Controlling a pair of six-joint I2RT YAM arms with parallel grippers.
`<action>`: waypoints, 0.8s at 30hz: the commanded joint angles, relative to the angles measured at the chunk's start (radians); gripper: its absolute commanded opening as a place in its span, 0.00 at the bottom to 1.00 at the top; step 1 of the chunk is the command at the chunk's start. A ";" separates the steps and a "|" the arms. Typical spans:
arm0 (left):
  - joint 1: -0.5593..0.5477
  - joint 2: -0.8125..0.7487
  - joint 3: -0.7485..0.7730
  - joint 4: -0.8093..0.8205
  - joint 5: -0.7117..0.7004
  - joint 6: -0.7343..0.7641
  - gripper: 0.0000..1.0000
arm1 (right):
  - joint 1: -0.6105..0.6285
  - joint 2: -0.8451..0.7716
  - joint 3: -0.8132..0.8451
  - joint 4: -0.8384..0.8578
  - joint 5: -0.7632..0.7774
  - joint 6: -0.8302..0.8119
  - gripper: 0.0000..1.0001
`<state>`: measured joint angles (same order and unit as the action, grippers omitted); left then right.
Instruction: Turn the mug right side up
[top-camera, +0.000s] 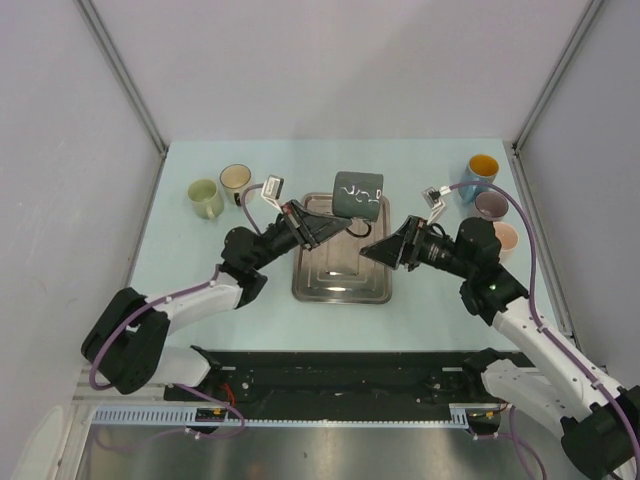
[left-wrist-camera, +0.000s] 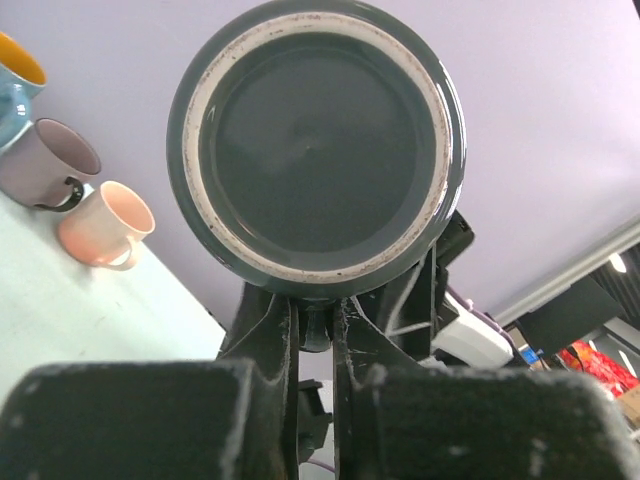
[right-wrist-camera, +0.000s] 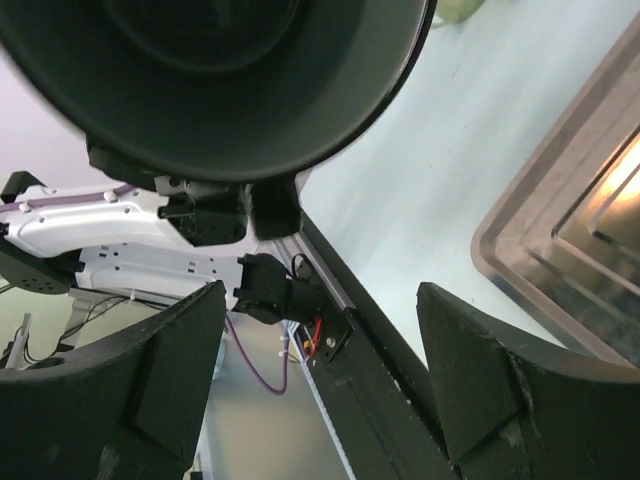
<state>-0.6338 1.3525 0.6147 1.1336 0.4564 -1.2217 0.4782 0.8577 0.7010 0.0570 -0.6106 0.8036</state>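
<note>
The dark grey mug (top-camera: 358, 193) hangs in the air over the far end of the steel tray (top-camera: 306, 285), lying on its side. My left gripper (top-camera: 335, 226) is shut on the mug's handle. In the left wrist view the mug's round base (left-wrist-camera: 315, 140) faces the camera, and the left gripper (left-wrist-camera: 318, 318) pinches the thin dark handle just below it. My right gripper (top-camera: 370, 250) stands open to the right of the mug, a little nearer than it. In the right wrist view the mug's open mouth (right-wrist-camera: 220, 80) fills the top, and the right gripper (right-wrist-camera: 320, 310) has nothing between its fingers.
A green mug (top-camera: 205, 197) and a tan mug (top-camera: 236, 180) stand upright at the back left. A blue mug (top-camera: 481, 172), a purple mug (top-camera: 490, 206) and a pink mug (top-camera: 505, 236) stand at the back right, close to my right arm.
</note>
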 joint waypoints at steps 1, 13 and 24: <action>-0.033 -0.069 0.019 0.034 -0.033 0.031 0.00 | -0.004 0.017 0.005 0.164 -0.011 0.036 0.81; -0.075 -0.111 0.028 -0.018 -0.048 0.065 0.00 | 0.022 0.070 0.045 0.259 0.026 0.039 0.72; -0.099 -0.107 0.043 -0.023 -0.038 0.067 0.00 | 0.036 0.106 0.045 0.313 0.028 0.054 0.49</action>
<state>-0.7136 1.2926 0.6151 1.0142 0.4133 -1.1736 0.5098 0.9577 0.7017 0.2806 -0.5884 0.8463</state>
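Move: The mug's handle, pinched in the left fingers, lies roughly 4 cm ahead of the right hand, 4 cm to its left and 2 cm above. From the right hand, the sideways mug body, mouth towards the right arm, is about 9 cm ahead, 4 cm left and 5 cm up; the tray is some 12 cm ahead, 6 cm left and 22 cm below. From the left hand, the right gripper is about 4 cm back, 6 cm right and 2 cm lower. Leftward, forward and up, about 2 cm each way, the right hand eases in under the mug's mouth towards the handle, rising first and then dipping slightly while its fingers close from wide to about half open around the handle. Meanwhile the left hand, keeping its pinch on the handle, draws the mug some 2 cm back and a little right to meet it. Whether the right fingers touch can't be seen. ##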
